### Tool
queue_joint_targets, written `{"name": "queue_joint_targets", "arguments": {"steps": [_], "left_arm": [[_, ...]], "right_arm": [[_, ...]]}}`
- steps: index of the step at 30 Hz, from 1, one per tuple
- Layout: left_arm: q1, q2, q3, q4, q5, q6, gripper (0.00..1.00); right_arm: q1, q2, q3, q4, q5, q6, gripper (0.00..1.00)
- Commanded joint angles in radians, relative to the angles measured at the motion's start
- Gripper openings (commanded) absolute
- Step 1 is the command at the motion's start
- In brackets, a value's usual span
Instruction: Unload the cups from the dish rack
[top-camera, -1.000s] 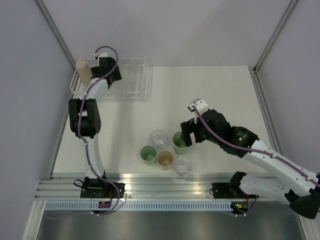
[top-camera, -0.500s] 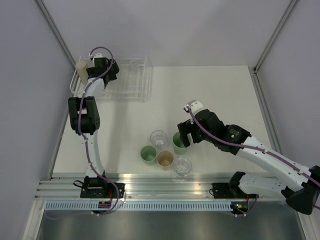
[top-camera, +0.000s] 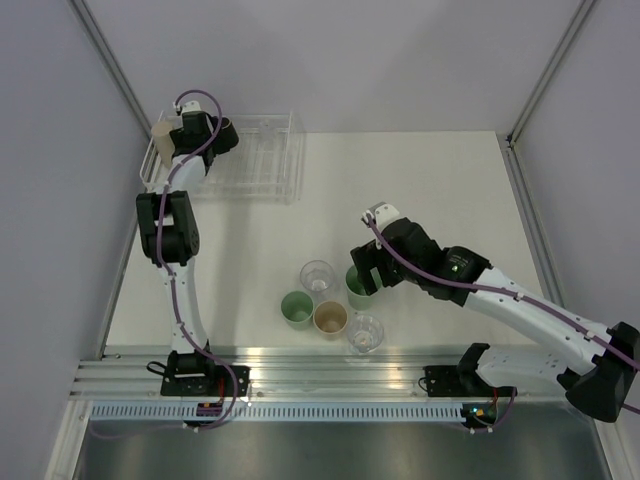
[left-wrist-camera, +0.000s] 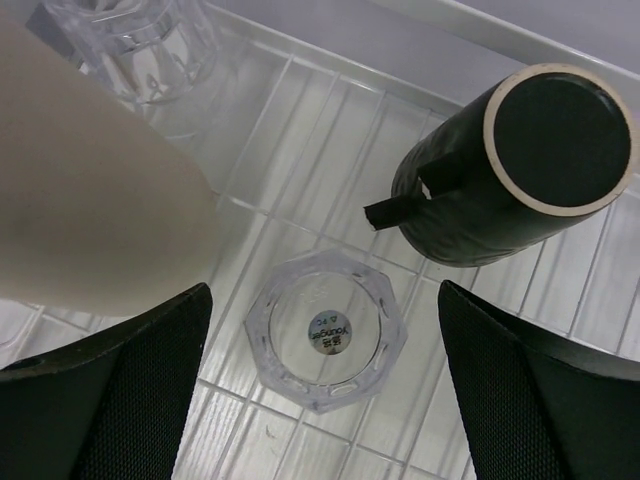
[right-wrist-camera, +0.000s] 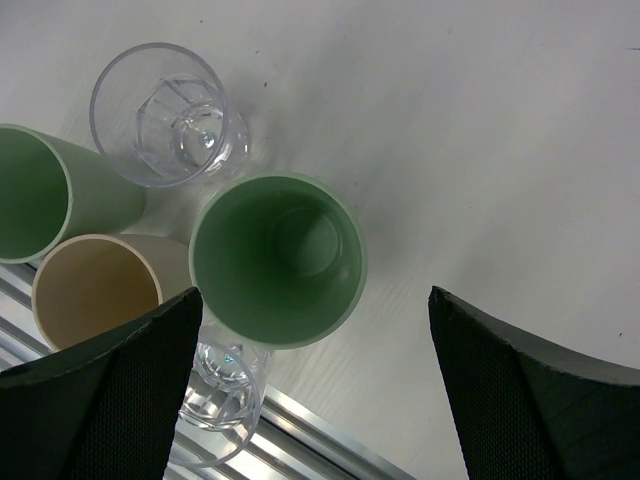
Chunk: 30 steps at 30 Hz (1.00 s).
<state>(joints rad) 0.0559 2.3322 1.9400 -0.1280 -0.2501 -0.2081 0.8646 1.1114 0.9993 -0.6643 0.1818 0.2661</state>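
Observation:
The white wire dish rack (top-camera: 272, 168) stands at the far left. My left gripper (top-camera: 207, 136) hovers over it, open and empty. In the left wrist view its jaws (left-wrist-camera: 325, 400) straddle an upside-down clear cup (left-wrist-camera: 325, 330) from above, without touching it. A black cup (left-wrist-camera: 520, 170) lies in the rack to the right, a tan cup (left-wrist-camera: 90, 200) to the left, and another clear cup (left-wrist-camera: 140, 40) beyond. My right gripper (top-camera: 366, 266) is open and empty above a mint green cup (right-wrist-camera: 277, 258) that stands upright on the table.
Several unloaded cups stand grouped near the front edge: a clear one (top-camera: 317, 275), a green one (top-camera: 296, 309), a tan one (top-camera: 330, 319), a clear one (top-camera: 366, 333) and the green one (top-camera: 357, 287). A metal rail (top-camera: 320, 365) runs along the near edge.
My left gripper has moved a little back and left over the rack. My right gripper has lowered slightly above the green cup, which has not moved.

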Motion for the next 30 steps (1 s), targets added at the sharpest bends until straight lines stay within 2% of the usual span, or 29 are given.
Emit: {"name": "queue_joint_targets", "arguments": {"steps": [1,7,11,12,13,14,20,27,30], "left_arm": [[0.004,0.029,0.043,0.079,0.057,0.033,0.95],[0.009,0.044,0.047,0.094,0.095,0.047,0.79],[0.009,0.036,0.045,0.096,0.121,0.033,0.59],[0.007,0.03,0.045,0.096,0.121,0.035,0.48],[0.01,0.027,0.039,0.096,0.121,0.035,0.43],[0.01,0.023,0.034,0.093,0.123,0.038,0.33],[0.009,-0.063,-0.062,0.097,0.121,0.029,0.02],[0.005,-0.279,-0.284,0.106,0.124,-0.057,0.02],[0.004,-0.387,-0.346,0.12,0.189,-0.123,0.02]], "right_arm": [[0.001,0.011,0.013,0.028,-0.004,0.002,0.98],[0.001,0.016,0.007,0.034,-0.013,0.002,0.97],[0.001,0.018,-0.005,0.045,-0.016,0.002,0.98],[0.001,0.018,-0.011,0.051,-0.018,0.002,0.98],[0.001,0.016,-0.013,0.051,-0.018,0.002,0.98],[0.001,0.016,-0.014,0.052,-0.019,0.002,0.98],[0.001,-0.001,-0.034,0.072,-0.027,0.002,0.98],[0.001,-0.062,-0.057,0.106,-0.018,0.001,0.98],[0.001,-0.099,-0.074,0.132,-0.01,0.002,0.98]]}}
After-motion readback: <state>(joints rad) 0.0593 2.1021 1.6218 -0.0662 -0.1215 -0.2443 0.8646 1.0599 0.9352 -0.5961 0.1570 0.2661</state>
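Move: The upside-down clear cup in the dish rack is just beyond my left fingertips, about 3 cm ahead, 1 cm to the right and 4 cm below. The beige cup stands about 3 cm ahead and 8 cm to the left of that hand; the black mug is some 7 cm ahead and 8 cm to its right. From my right hand the clear cup is far off, roughly 42 cm ahead and 42 cm to the left. I ease my left hand a last 2 cm forward, right and down over the base of the upturned clear cup, turning slightly clockwise, and close the fingers until they pinch its sides. Keeping that grip, I draw the cup back about 6 cm, away from the black mug and beige cup, slowly at first, then faster, and rise some 2 cm at the end. ##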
